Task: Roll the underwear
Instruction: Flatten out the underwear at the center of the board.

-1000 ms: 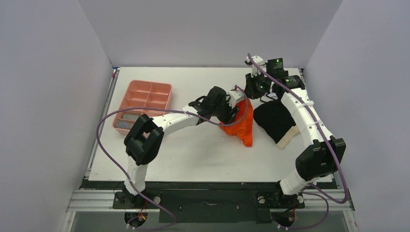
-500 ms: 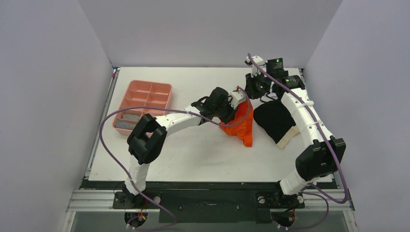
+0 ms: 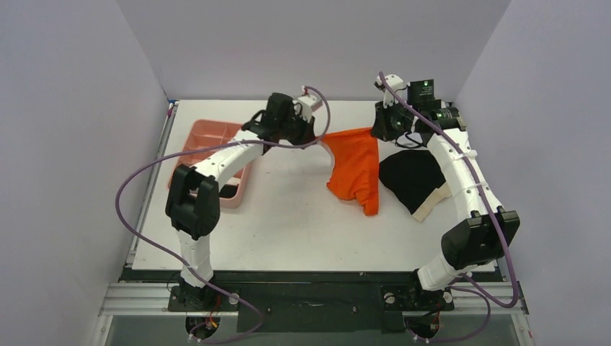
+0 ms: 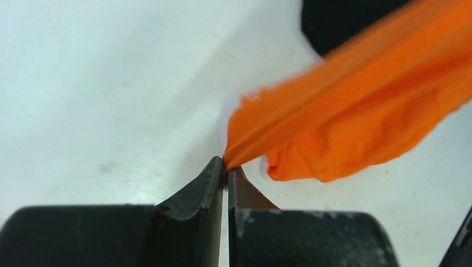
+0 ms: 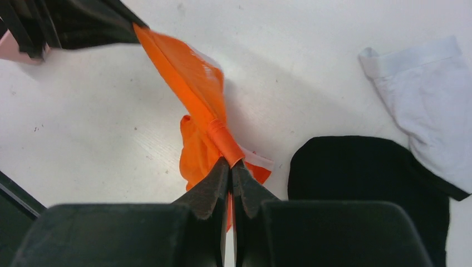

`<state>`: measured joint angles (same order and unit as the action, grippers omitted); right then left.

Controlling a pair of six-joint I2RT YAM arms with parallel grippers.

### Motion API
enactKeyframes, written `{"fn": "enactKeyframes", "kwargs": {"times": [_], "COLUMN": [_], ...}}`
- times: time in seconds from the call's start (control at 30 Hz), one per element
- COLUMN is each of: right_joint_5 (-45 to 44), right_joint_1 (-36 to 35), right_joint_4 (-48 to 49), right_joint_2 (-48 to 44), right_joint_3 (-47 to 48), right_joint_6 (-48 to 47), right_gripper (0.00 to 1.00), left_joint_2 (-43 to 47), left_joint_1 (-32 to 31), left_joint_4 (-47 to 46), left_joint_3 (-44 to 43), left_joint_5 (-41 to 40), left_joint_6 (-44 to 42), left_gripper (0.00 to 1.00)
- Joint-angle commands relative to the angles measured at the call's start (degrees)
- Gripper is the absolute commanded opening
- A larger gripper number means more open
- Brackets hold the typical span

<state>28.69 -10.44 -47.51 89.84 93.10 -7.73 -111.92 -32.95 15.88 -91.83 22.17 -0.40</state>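
Note:
The orange underwear [image 3: 354, 167] is held up and stretched between both grippers at the back of the table. Its lower part drapes down onto the table. My left gripper [image 3: 320, 135] is shut on the cloth's left corner; in the left wrist view the gripper [image 4: 226, 164] pinches the edge of the orange cloth [image 4: 345, 117]. My right gripper [image 3: 375, 130] is shut on the right corner, its tips [image 5: 230, 163] clamping a folded band of the orange cloth [image 5: 192, 78]. The black underwear [image 3: 409, 175] with a beige waistband [image 3: 434, 202] lies flat to the right.
A pink divided tray [image 3: 205, 137] stands at the back left, partly under my left arm. Walls enclose the table on three sides. In the right wrist view the black underwear [image 5: 362, 183] lies just right of the fingers, with a white one beyond it.
My left gripper closed on the orange underwear's corner and swung left and back, pulling the cloth up and taut. The right gripper rose a little, still holding its corner.

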Motion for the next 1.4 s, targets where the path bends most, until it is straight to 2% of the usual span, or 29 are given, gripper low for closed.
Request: {"fn": "enactKeyframes", "kwargs": {"times": [0.0,0.1,0.27,0.33,0.4,0.43,0.5,0.53,0.57,0.6,0.63,0.7,0.83,0.97,1.03,1.07,1.1,1.17,1.23,1.37], "right_joint_5": [-0.71,-2.20,-3.20,-3.13,-3.08,-3.14,-3.87,-4.84,-5.43,-6.37,-6.72,-8.01,-10.58,-12.59,-13.32,-13.57,-14.21,-15.24,-15.60,-15.82], "right_joint_1": [0.43,0.42,0.15,-0.48,-1.51,-1.95,-3.66,-5.06,-5.79,-7.20,-7.74,-9.48,-10.33,-9.76,-9.53,-9.52,-9.23,-8.62,-7.35,-5.20], "right_joint_4": [0.24,-0.04,-0.39,-0.29,-0.01,0.15,0.98,1.88,2.37,3.53,4.16,6.13,8.98,9.12,7.96,7.69,7.36,7.83,8.72,11.40], "right_joint_2": [1.08,4.28,7.34,6.74,4.88,3.07,-0.15,-1.31,-3.79,-5.11,-7.60,-11.46,-18.04,-23.40,-26.05,-27.58,-28.30,-29.58,-29.22,-23.83], "right_joint_3": [9.94,17.58,27.29,27.78,24.59,20.81,12.31,9.22,2.55,-0.85,-8.07,-18.04,-33.78,-41.65,-43.45,-43.97,-44.10,-43.94,-42.86,-38.29], "right_joint_6": [-2.91,-3.69,-4.67,-5.71,-7.49,-8.27,-11.89,-12.76,-14.36,-15.44,-16.35,-17.75,-19.83,-20.41,-20.49,-20.44,-20.28,-19.58,-18.23,-14.07], "right_gripper": [0.00,0.00,0.00,0.00,0.00,0.00,0.00,0.00,0.01,0.03,0.06,0.09,0.17,0.24,0.29,0.32,0.33,0.38,0.41,0.50], "left_joint_2": [4.50,2.56,-2.60,-2.65,-1.00,-0.05,4.36,8.19,10.22,14.36,16.25,21.55,24.05,23.59,23.83,23.97,24.43,25.45,26.61,28.59], "left_joint_1": [5.29,8.53,10.38,10.14,9.37,8.51,6.91,6.22,4.71,3.76,1.72,-1.76,-10.55,-17.93,-20.10,-20.79,-20.95,-20.93,-20.32,-14.08], "left_joint_4": [4.77,6.66,14.59,16.66,18.16,18.36,15.82,14.47,11.37,9.83,7.25,4.55,3.15,4.88,5.74,6.14,6.83,7.94,9.47,13.68], "left_joint_3": [-12.45,-20.34,-39.79,-42.67,-41.05,-39.03,-28.68,-19.02,-14.00,-3.44,1.13,17.65,32.03,36.35,36.70,36.67,36.47,36.19,35.48,32.47], "left_joint_5": [2.87,2.17,1.21,1.28,1.78,2.25,3.13,3.04,2.35,1.91,0.92,0.02,-1.33,-0.33,0.79,0.77,0.59,-0.75,-3.04,-3.08], "left_joint_6": [-1.38,-0.18,-0.25,-0.98,-2.60,-3.97,-6.01,-7.44,-8.22,-9.79,-10.54,-12.41,-16.17,-17.56,-17.84,-18.22,-18.44,-19.34,-20.85,-22.61], "left_gripper": [0.00,0.00,0.00,0.00,0.00,0.00,0.00,0.00,0.00,0.00,0.00,0.00,0.02,0.14,0.24,0.32,0.38,0.59,0.74,0.94]}}
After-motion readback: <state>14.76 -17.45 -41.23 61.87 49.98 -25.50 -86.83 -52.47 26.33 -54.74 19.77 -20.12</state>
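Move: The underwear already hangs between the closed fingers, some 19 cm apart. The bare middle of the board where it is to lie is about 11 cm back, 8 cm right and 14 cm below the left hand, and about 9 cm back, 10 cm left and 24 cm below the right. The black garment lies 17 cm right of the right hand, about level with it; the pink box's middle is some 35 cm left and 6 cm ahead of the left hand. Up and slightly forward first, both arms fling the held underwear, the left hand rising about 26 cm and the right about 12. Both then whip down and back towards the robot over the board's middle, the left finishing some 25 cm back of its start, the right 13, with the left wrist turning clockwise. The fingers open and let go of the cloth low down, then the hands lift a little. ##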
